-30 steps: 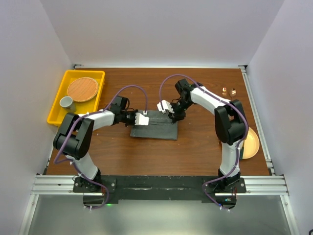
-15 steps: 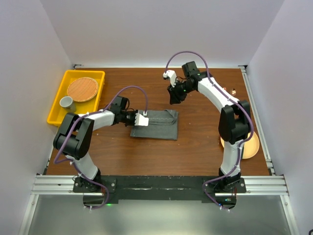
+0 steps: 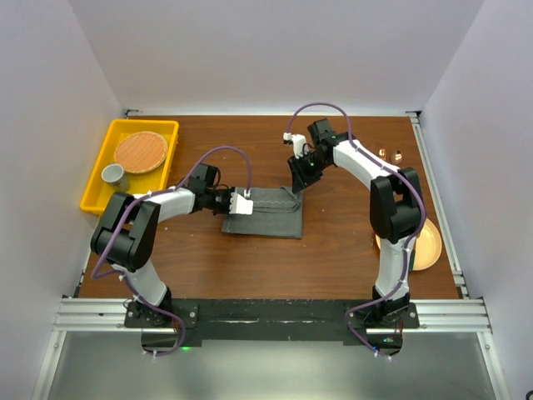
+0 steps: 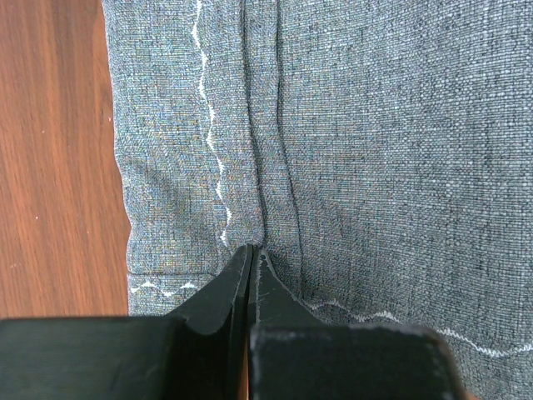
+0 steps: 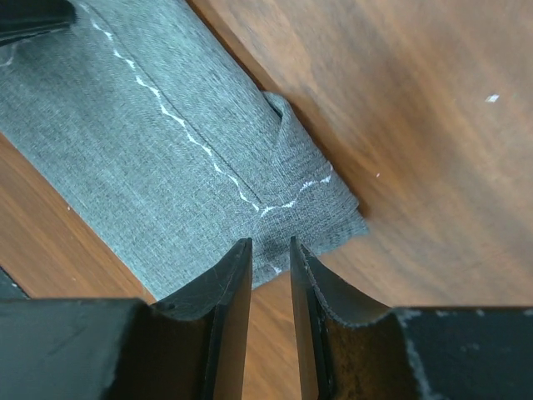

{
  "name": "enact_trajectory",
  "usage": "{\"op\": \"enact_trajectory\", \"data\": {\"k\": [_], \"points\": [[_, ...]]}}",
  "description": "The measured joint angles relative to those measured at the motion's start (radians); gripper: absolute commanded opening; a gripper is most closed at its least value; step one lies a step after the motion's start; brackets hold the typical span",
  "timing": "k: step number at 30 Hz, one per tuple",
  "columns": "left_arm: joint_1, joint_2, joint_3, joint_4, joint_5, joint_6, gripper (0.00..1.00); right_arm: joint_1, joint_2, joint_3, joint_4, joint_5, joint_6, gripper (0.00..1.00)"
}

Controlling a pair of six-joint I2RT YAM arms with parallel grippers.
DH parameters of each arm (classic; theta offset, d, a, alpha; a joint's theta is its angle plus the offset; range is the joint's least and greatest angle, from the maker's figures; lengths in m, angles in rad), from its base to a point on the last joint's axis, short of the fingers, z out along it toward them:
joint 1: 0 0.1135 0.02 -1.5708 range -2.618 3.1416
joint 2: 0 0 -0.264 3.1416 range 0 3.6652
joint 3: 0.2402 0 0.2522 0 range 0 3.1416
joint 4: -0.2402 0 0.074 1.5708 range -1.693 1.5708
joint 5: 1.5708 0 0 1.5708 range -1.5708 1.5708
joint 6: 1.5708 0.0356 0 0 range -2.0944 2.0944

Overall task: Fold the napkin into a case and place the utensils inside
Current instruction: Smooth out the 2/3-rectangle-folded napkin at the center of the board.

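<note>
The napkin (image 3: 265,215) lies mid-table, folded into a dark grey rectangle with a light zigzag hem (image 4: 212,158). My left gripper (image 3: 241,203) is shut, and its tips (image 4: 251,250) rest on a crease near the cloth's left edge. My right gripper (image 3: 297,180) hovers over the napkin's far right corner (image 5: 316,200). Its jaws (image 5: 271,243) stand narrowly open with nothing between them. The utensils (image 3: 389,154) show as small copper pieces at the far right of the table.
A yellow tray (image 3: 143,123) at the back left holds a round woven mat (image 3: 140,152) and a small cup (image 3: 113,175). A yellow-orange plate (image 3: 423,243) sits at the right edge beside the right arm. White walls enclose the table.
My right gripper let go of the napkin's right end, rose toward the back, then came down part way toward the far right corner. Its jaws narrowed a little. The left gripper stayed put.
</note>
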Motion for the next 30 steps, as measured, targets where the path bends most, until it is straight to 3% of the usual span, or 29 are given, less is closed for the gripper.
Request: {"op": "enact_trajectory", "data": {"k": [4,12,18,20,21,24,30], "points": [[0.000,0.000,0.000,0.000,0.000,0.000,0.00,0.000,0.022,-0.011,0.000,-0.001,0.051,0.31],[0.001,0.000,0.000,0.000,0.000,-0.001,0.00,0.000,0.035,-0.026,0.000,-0.020,0.122,0.09],[0.011,-0.002,0.000,-0.010,0.011,-0.002,0.00,0.000,0.046,-0.077,0.008,-0.016,0.130,0.05],[0.016,-0.004,0.000,-0.017,0.014,-0.004,0.06,0.000,0.065,-0.084,0.009,-0.015,0.131,0.05],[0.018,-0.006,0.000,-0.023,0.016,-0.011,0.18,0.000,0.076,-0.084,0.012,-0.020,0.135,0.05],[0.036,-0.015,0.008,-0.057,0.040,-0.057,0.38,-0.001,0.077,-0.084,0.019,-0.024,0.143,0.05],[0.138,-0.031,0.127,-0.161,0.164,-0.337,0.39,0.000,0.084,-0.076,0.018,-0.013,0.143,0.05]]}}
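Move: The right end of the napkin's folded-over flap, by its hem corner, lies about 3 cm back from my right hand and some 6 cm below it; the napkin's middle is 8 cm left, 5 cm back, and the spoon 24 cm right, 4 ahead. My left fingertips are already shut on the flap's left end, about 1 cm below that hand's point. From there the right hem corner is 15 cm to the right, level ahead; the yellow tray is 25 cm left, 9 ahead. I bring my right hand down about 5 cm and back 3, tipping it some 10 degrees and shutting its fingers on the way, so the closed tips come down on the flap's right hem corner and stay there. My left hand keeps its closed tips on the cloth, drags slightly left and back late on, then opens and lifts off about 4 cm, its wrist turning counter-clockwise and tipping down. ##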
